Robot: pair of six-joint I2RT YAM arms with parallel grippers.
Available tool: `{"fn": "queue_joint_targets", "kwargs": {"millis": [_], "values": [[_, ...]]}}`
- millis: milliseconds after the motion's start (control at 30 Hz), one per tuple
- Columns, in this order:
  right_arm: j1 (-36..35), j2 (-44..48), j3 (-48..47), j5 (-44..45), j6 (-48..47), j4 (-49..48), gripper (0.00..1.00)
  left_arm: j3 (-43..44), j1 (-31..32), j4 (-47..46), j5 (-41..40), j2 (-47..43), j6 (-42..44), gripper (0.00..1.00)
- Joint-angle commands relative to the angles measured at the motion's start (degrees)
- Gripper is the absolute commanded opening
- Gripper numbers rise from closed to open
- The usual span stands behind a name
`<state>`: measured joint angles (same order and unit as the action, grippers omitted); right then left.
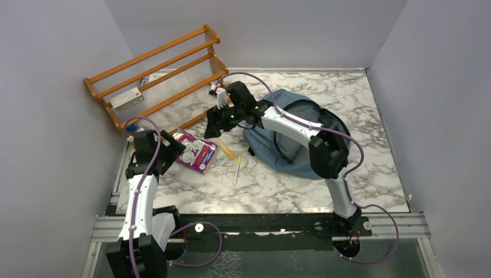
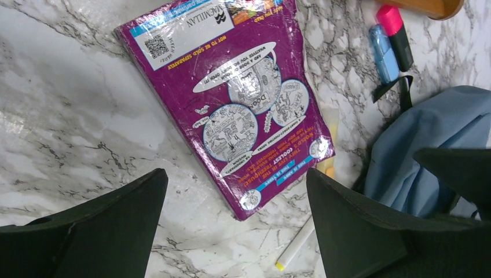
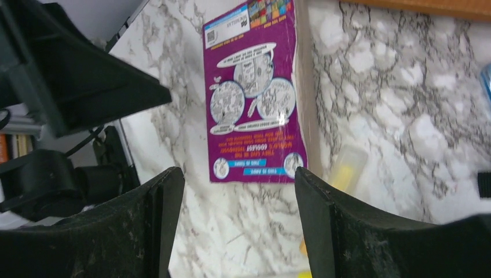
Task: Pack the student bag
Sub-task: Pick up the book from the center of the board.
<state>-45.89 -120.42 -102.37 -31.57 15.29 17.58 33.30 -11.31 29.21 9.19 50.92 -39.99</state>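
The student bag (image 1: 271, 154), dusty blue with a dark open mouth, lies on the marble at centre right, partly under my right arm. Its blue fabric and a black strap also show in the left wrist view (image 2: 425, 145). A purple book (image 1: 196, 151) lies flat to its left. My left gripper (image 1: 175, 152) hovers open above the book's near corner (image 2: 255, 202), its fingertips well apart (image 2: 237, 180). My right gripper (image 1: 213, 126) hangs open over the marble just past the book's short edge (image 3: 252, 98), with nothing between its fingertips (image 3: 238, 177).
A white pen with a yellow tip (image 1: 237, 171) and a yellow highlighter (image 1: 226, 149) lie between book and bag. Pink (image 2: 395, 32) and blue (image 2: 383, 52) markers lie near the wooden rack (image 1: 156, 72), which holds a small box (image 1: 126, 98).
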Motion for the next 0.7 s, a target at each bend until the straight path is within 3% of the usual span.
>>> {"fn": "queue_joint_targets", "kwargs": {"millis": [0,267,667], "values": [[-1.20,-6.33,-8.31,2.41,-5.29,1.64,0.75,0.40,-0.55,0.82,2.68,-2.95,0.61,0.91],[-2.62,-17.10,-18.49,3.65,-7.92,2.31,0.76,-0.83,-0.55,0.88,4.59,-3.43,-1.00,0.91],[-3.83,-22.67,-18.54,1.64,-9.97,1.65,0.69,-1.89,-0.55,-1.06,4.61,-2.55,-3.08,0.91]]}}
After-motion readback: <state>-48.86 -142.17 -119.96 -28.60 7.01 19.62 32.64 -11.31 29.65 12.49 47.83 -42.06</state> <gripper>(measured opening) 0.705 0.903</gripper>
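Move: Ahead of the left hand by about 8 cm, more or less in line with it and 9 cm lower, lies the purple book. From the right hand the book is some 11 cm to the left, about 1 cm ahead and 15 cm below. The orange stick lies nearly under the right hand, 1 cm ahead and 2 cm right; the yellow-capped marker is about 7 cm back and 6 cm right, both some 15 cm down. Swinging on leftward over the table, the right hand covers about 5 cm to the left and some 3 cm forward while starting to sink, then drops almost straight down towards the book's far, thick edge, about 10 cm lower in all. The fingers stay wide open, pointing left and slanting down, with only a slight wrist tilt; no contact can be seen yet. ##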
